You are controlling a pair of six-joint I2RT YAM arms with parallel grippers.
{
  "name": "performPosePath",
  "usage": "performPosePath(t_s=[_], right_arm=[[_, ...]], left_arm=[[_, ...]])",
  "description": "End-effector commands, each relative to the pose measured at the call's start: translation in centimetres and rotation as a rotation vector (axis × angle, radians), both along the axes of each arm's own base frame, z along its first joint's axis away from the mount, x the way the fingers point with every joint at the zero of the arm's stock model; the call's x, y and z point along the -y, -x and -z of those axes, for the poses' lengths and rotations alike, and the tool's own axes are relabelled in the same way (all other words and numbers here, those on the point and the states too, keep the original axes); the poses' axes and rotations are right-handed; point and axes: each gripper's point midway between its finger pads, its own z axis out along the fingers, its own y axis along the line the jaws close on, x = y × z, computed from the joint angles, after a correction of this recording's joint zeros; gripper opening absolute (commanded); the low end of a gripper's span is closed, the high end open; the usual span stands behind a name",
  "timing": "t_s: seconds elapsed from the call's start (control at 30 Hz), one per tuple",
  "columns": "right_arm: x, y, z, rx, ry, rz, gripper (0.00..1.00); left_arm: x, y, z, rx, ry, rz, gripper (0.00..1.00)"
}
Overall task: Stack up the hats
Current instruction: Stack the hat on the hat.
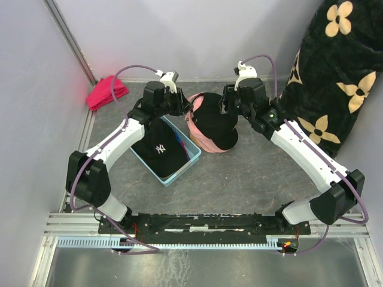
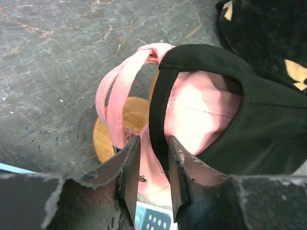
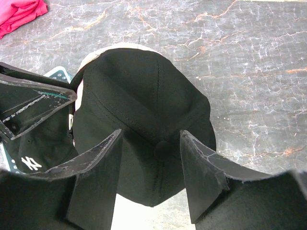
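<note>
A black hat (image 1: 218, 122) sits over a light pink hat (image 1: 197, 136) at the middle of the table. In the left wrist view the pink hat (image 2: 120, 91) shows its rear strap, and the black hat (image 2: 249, 120) covers it. My left gripper (image 2: 152, 141) is at the back of the hats, jaws narrow but open. The black hat's rear band runs between its fingers (image 2: 129, 167). My right gripper (image 3: 151, 134) stands open over the black hat's crown (image 3: 139, 96), one finger each side of the top button. Another black hat (image 1: 158, 149) with a white logo lies in the basket.
A light blue basket (image 1: 187, 162) stands left of the stacked hats. The wooden stand's base (image 2: 103, 139) shows under the pink hat. A red-pink cloth bundle (image 1: 106, 92) lies at the back left corner. A black flowered blanket (image 1: 335, 78) leans at the right wall.
</note>
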Motion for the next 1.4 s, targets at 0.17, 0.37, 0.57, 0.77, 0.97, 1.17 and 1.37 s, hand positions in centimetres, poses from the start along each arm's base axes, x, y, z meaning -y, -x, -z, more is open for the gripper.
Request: performPosePath(t_s=[0.17, 0.37, 0.57, 0.77, 0.97, 1.17, 1.37], right_arm=[[0.1, -0.1, -2.2, 0.063, -0.042, 0.003, 0.59], [0.2, -0.5, -1.9, 0.058, -0.041, 0.011, 0.59], [0.0, -0.9, -2.0, 0.06, -0.054, 0.007, 0.59], [-1.1, -2.0, -2.0, 0.05, -0.076, -0.017, 0.59], [-2.4, -3.1, -2.0, 0.043, -0.094, -0.044, 0.59], [-2.8, -4.3, -1.0, 0.018, -0.086, -0.045, 0.59], [-2.9, -5.5, 0.5, -0.013, -0.079, -0.037, 0.59]], left_arm=[[-2.4, -1.1, -2.1, 0.091, -0.092, -0.076, 0.36], [-2.6, -2.1, -0.9, 0.068, -0.123, -0.084, 0.36], [-3.1, -2.8, 0.2, 0.048, -0.154, -0.097, 0.36], [-3.3, -3.2, 1.2, 0.027, -0.168, -0.099, 0.36], [-3.3, -3.7, 1.4, 0.024, -0.169, -0.095, 0.36], [-3.0, -4.1, 1.3, 0.029, -0.163, -0.09, 0.36], [-3.1, -4.5, 1.2, 0.034, -0.165, -0.093, 0.36]])
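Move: The black hat to be settled sits on the pink hat. Its middle is about 5 cm left, 1 cm back and 7 cm below my right hand. From my left hand, whose fingertips are already at its back strap, it is roughly 9 cm right, 1 cm back and 2 cm down. The pink hat's middle is about 7 cm right, 3 cm back and 5 cm below that left hand; the blue box is 8 cm left, 11 cm back and 19 cm below. With my left fingertips staying at the black hat's strap end, their gap unchanged, I draw forward, down and left, about 4 cm in all, the wrist rolling slightly. My right hand waits, then slides forward about 4 cm with some left and down, low over the crown, its fingers kept half open. ##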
